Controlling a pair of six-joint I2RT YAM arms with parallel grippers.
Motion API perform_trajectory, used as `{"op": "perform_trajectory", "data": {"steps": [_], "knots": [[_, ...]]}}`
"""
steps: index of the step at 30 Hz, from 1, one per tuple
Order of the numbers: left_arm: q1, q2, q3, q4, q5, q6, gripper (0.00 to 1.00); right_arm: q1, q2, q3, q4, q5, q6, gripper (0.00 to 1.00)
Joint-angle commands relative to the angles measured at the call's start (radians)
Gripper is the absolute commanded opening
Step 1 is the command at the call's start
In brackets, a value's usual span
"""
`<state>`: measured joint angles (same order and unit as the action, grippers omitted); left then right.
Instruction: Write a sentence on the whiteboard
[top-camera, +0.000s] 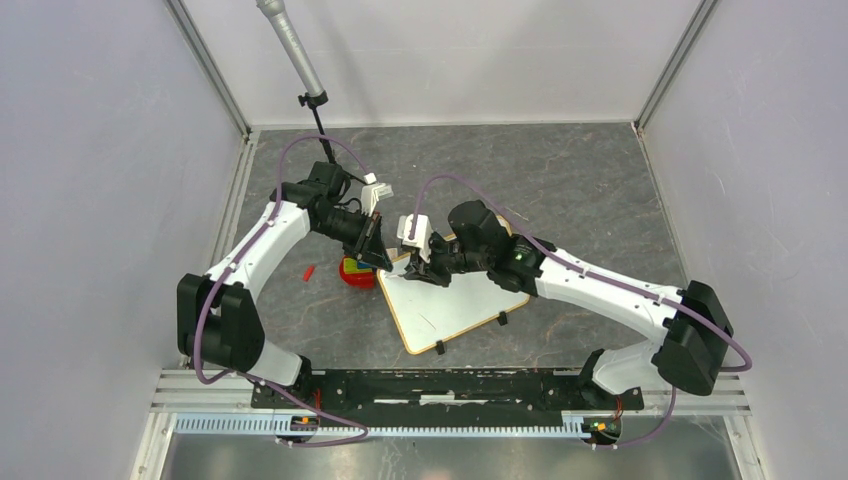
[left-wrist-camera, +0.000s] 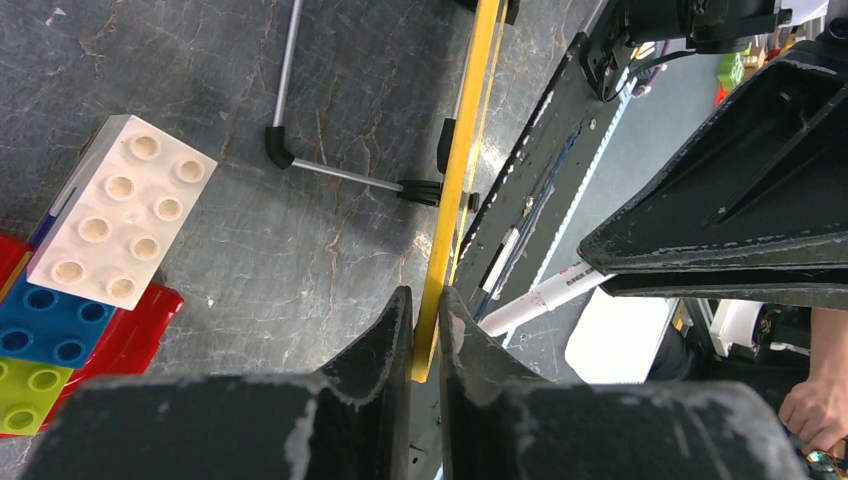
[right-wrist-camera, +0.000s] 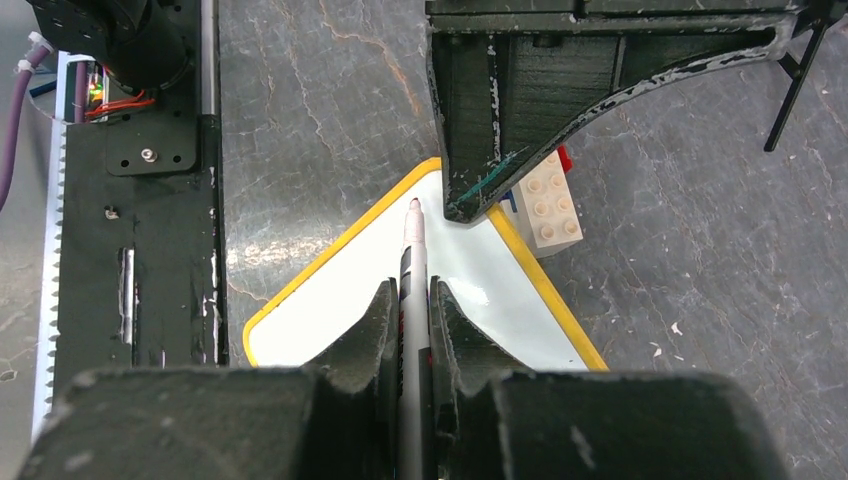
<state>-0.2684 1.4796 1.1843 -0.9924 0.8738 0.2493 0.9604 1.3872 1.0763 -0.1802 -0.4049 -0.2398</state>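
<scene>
The whiteboard (top-camera: 455, 305), white with a yellow-orange frame, lies in the middle of the table. My left gripper (left-wrist-camera: 428, 295) is shut on the edge of its frame (left-wrist-camera: 462, 150) at the far left corner, seen edge-on. My right gripper (right-wrist-camera: 411, 285) is shut on a white marker (right-wrist-camera: 412, 250) that points left. The marker's tip (right-wrist-camera: 414, 206) hovers over the board's far corner (right-wrist-camera: 330, 300), close to the left finger (right-wrist-camera: 500, 150). In the top view the right gripper (top-camera: 432, 272) sits just right of the left gripper (top-camera: 382, 260). No sentence is in view; the board surface that shows is blank.
A stack of toy bricks (top-camera: 357, 272) stands beside the board's left corner, with a white brick (left-wrist-camera: 120, 225) on top and blue (left-wrist-camera: 45, 325) below. A small red piece (top-camera: 309, 271) lies further left. A stand with a grey pole (top-camera: 300, 60) rises at the back.
</scene>
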Motion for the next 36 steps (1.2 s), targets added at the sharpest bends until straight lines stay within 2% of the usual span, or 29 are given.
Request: {"op": "perform_trajectory", "data": {"steps": [1, 9, 28, 36], "knots": [[-0.002, 0.002, 0.028, 0.017, -0.015, 0.026, 0.02, 0.005, 0.016, 0.048, 0.041, 0.017, 0.001, 0.00], [-0.001, -0.007, 0.023, 0.016, -0.018, 0.028, 0.02, 0.005, 0.023, 0.041, 0.038, 0.035, -0.015, 0.00], [-0.002, -0.010, 0.018, 0.017, -0.024, 0.027, 0.02, 0.040, -0.051, -0.129, -0.022, -0.015, -0.045, 0.00], [-0.002, -0.008, 0.019, 0.017, -0.020, 0.026, 0.02, 0.048, -0.044, -0.042, -0.054, 0.006, -0.061, 0.00]]}}
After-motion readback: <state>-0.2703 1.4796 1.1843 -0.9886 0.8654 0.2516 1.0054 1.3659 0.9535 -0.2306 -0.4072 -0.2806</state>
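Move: Just inside the whiteboard's clamped far-left corner lies the bare spot that the marker is taken to, about 5 cm left of the right hand and 3 cm below, neither ahead nor back. The whiteboard's middle is some 8 cm right of that hand, 1 cm ahead and 9 below; the white brick stands about 10 cm ahead, 6 left and 16 below. From the left hand, the spot is 2 cm right, 1 back and 1 below. Easing down a centimetre and slightly forward, the right hand sets the tip of its gripped marker on the whiteboard near the clamped corner, then draws it down the sloping face, down and back with some rightward travel, about 6 cm, the wrist turning under 10 degrees. The left hand stays still, pinching the whiteboard's corner. ##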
